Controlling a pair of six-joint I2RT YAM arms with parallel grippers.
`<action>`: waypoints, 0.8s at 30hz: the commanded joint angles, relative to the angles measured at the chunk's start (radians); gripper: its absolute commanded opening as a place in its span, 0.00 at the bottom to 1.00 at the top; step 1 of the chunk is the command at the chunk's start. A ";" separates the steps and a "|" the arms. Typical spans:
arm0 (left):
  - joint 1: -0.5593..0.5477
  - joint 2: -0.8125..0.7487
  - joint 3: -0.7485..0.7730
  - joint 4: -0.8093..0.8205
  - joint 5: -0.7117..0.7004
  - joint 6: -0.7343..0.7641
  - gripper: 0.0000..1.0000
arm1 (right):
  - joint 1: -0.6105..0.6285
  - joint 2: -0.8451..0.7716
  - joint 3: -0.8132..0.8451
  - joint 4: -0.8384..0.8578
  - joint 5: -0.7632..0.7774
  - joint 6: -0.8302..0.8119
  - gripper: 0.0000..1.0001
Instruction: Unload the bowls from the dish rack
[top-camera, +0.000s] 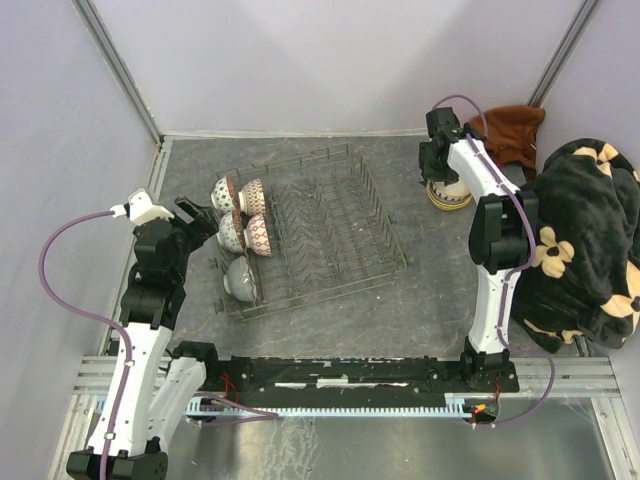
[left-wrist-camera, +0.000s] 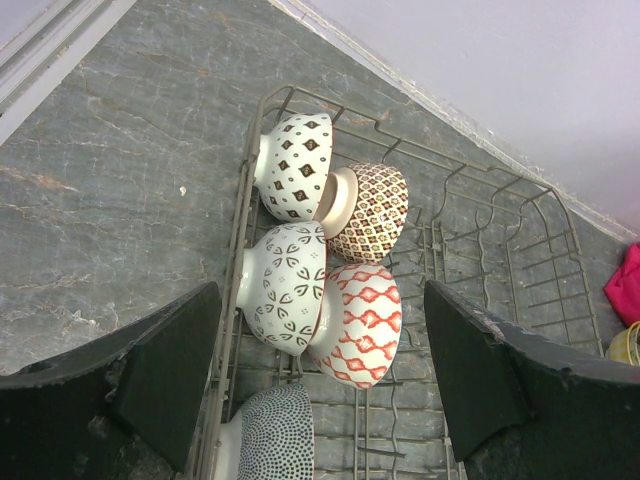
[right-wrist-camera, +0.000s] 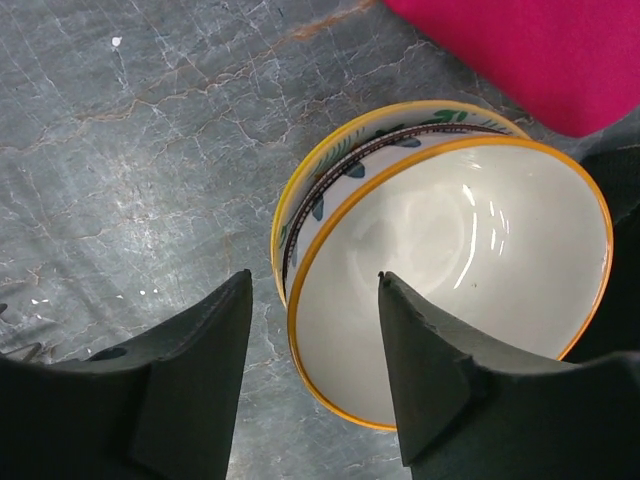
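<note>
The grey wire dish rack (top-camera: 335, 225) lies mid-table. Several patterned bowls stand on edge at its left end: a diamond-print one (left-wrist-camera: 295, 165), a brown lattice one (left-wrist-camera: 372, 210), a leaf-print one (left-wrist-camera: 285, 285), a red lattice one (left-wrist-camera: 362, 322) and a dotted one (left-wrist-camera: 275, 435). My left gripper (left-wrist-camera: 321, 290) hovers open above them and holds nothing. At the far right, a yellow-rimmed bowl (right-wrist-camera: 470, 260) sits nested in a floral bowl (right-wrist-camera: 330, 190) on the table. My right gripper (right-wrist-camera: 314, 275) is open astride its rim, one finger inside and one outside, with a gap on each side.
A pink cloth (right-wrist-camera: 520, 50) lies just behind the nested bowls. A brown cloth (top-camera: 515, 135) and a big black flowered blanket (top-camera: 580, 240) fill the right side. Walls close in the table at the back and left. The arms' mounting rail (top-camera: 350, 375) runs along the near edge.
</note>
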 joint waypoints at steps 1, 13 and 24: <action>-0.001 -0.009 0.027 0.034 -0.003 -0.021 0.89 | -0.003 -0.128 -0.030 0.048 0.006 0.019 0.63; -0.001 0.006 0.029 0.037 -0.012 -0.023 0.89 | 0.219 -0.479 -0.263 0.257 -0.081 0.021 0.65; -0.001 0.006 0.031 0.037 -0.012 -0.021 0.89 | 0.428 -0.522 -0.596 0.809 -0.570 0.358 0.61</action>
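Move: The red-zigzag bowl, seemingly next, stands in the rack about 46 cm to the right hand's left, 13 cm back and 3 cm lower. The brown-checked bowl is some 10 cm farther out than it and 2 cm more left; the grey bowl is 13 cm nearer the base and 4 cm more left. The stack with the striped bowl on top is centred 6 cm right of the right hand, 3 cm below. From the left hand, the zigzag bowl is about 9 cm ahead, 9 cm right and 20 cm below. The striped bowl, already let go on the stack, is left behind: the right hand's open fingers come free of its left rim, going up about 15 cm. They then sweep left some 23 cm and back about 11 cm, over the empty right part of the rack towards the zigzag bowl, sinking a little at the end. The wrist swings counter-clockwise and rolls left side up by some 30 degrees, fingers staying open. ##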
